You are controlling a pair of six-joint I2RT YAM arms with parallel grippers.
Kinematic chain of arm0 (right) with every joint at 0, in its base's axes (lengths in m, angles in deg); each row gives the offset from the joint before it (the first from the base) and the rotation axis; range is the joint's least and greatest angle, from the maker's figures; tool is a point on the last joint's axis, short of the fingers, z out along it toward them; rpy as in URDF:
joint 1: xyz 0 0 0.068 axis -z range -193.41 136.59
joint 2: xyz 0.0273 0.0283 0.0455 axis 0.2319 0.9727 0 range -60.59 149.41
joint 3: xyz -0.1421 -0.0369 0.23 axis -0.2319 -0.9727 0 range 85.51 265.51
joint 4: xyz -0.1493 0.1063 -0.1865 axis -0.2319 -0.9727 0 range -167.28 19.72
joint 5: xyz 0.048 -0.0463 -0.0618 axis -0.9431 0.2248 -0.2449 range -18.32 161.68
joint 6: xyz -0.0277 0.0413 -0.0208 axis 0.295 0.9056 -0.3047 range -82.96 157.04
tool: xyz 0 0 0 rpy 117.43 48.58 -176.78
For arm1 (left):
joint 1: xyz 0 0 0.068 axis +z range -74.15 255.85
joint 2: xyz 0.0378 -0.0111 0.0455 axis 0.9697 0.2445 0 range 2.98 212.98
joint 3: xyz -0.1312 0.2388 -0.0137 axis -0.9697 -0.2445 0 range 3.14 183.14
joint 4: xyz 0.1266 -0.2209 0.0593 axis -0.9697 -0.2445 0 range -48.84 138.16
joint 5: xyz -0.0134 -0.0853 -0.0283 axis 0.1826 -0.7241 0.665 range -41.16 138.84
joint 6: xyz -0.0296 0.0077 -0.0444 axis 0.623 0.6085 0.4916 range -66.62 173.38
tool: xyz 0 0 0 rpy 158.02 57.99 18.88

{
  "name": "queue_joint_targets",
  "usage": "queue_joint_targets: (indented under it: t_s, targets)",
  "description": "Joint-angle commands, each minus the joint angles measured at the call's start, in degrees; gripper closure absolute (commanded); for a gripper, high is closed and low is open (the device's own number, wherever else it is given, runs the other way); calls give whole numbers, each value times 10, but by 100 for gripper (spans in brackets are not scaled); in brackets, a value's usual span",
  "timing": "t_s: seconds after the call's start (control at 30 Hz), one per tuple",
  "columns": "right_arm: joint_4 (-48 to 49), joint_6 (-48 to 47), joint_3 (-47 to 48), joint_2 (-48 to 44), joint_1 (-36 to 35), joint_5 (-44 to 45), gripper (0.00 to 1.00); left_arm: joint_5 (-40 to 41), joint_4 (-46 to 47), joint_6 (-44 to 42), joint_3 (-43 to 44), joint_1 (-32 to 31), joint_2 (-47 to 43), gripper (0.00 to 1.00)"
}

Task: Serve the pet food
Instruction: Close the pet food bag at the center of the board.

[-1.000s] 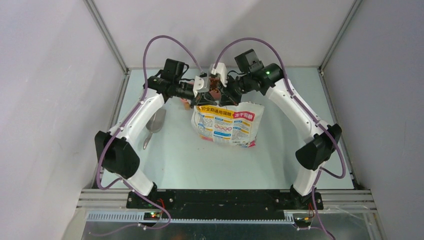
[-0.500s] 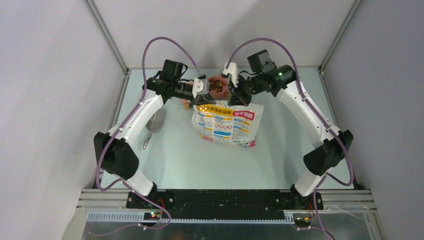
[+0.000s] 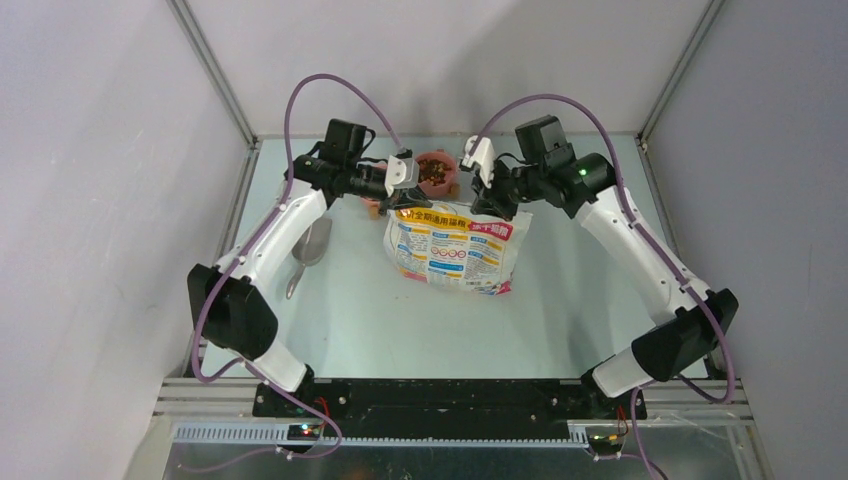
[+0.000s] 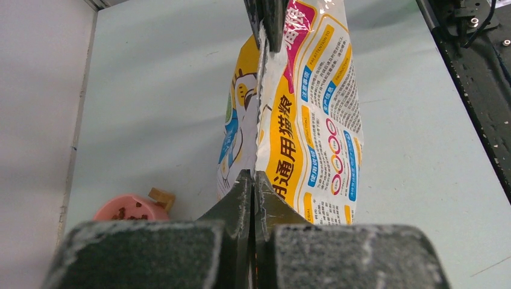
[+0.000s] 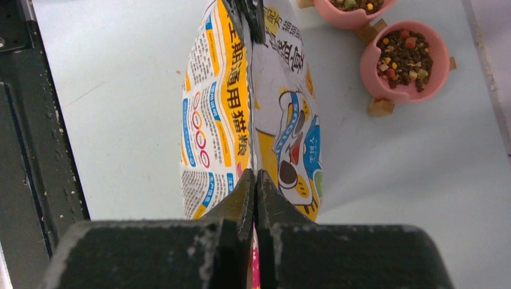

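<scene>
The pet food (image 5: 404,55) is brown and reddish kibble in a pink bowl (image 5: 434,81) at the back of the table. It also shows in the top view (image 3: 433,170). The printed cat-picture bag (image 3: 455,245) is held by its top edge between both grippers. My left gripper (image 3: 398,202) is shut on the bag's left top corner, seen in the left wrist view (image 4: 252,176). My right gripper (image 3: 487,203) is shut on the right part of the top edge (image 5: 256,174). The bag (image 4: 301,120) hangs spread out between them, and its opening is hidden.
A second pink bowl (image 5: 352,11) with kibble stands beside the first, both on small wooden blocks (image 5: 381,106). A grey metal scoop (image 3: 310,250) lies on the table left of the bag. The enclosure's back wall is close behind the bowls.
My right arm has swung to the right with the bag's top edge, uncovering the pink bowl between the grippers. The left arm has barely moved.
</scene>
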Motion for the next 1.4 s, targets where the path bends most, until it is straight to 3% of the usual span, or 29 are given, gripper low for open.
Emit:
queue_joint_targets:
  t_s: [0.0,0.53,0.87,1.27,1.37]
  targets:
    - [-177,-18,-18,-77,59,148,100,147,-42,-20,-14,77,-11,100]
    - [-209,-14,-71,-112,43,315,100,156,-43,-21,-19,87,-21,100]
    - [-180,-28,-110,-160,55,427,100,155,-42,-20,-18,89,-22,100]
    - [-119,-43,-119,-213,75,505,100,120,-77,-30,7,76,-25,100]
    - [-108,-26,-84,-215,70,464,100,112,-79,-28,7,69,-27,100]
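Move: The right hand already pinches the pet food bag's top edge. The edge's free right end lies roughly 10 cm to its right, straight ahead 0 cm and almost level in height. The nearer food bowl is about 17 cm ahead, 9 cm left, some 20 cm lower. The bag's middle lies 4 cm left, 3 cm back, 11 cm below. From the left hand, pinching the same edge, that right end is some 18 cm right, no farther ahead. Still pinching the bag's top edge, the right fingers run along it to the right, steadily for about 10 cm, then come free past its right end and go on faster to roughly 21 cm in all, staying shut; the wrist swings some 35 degrees clockwise and the fingertips tip down. The left hand keeps its pinch near the left end, easing left and, mostly as the right comes free, about 4.5 cm in all, slightly down and forward. ##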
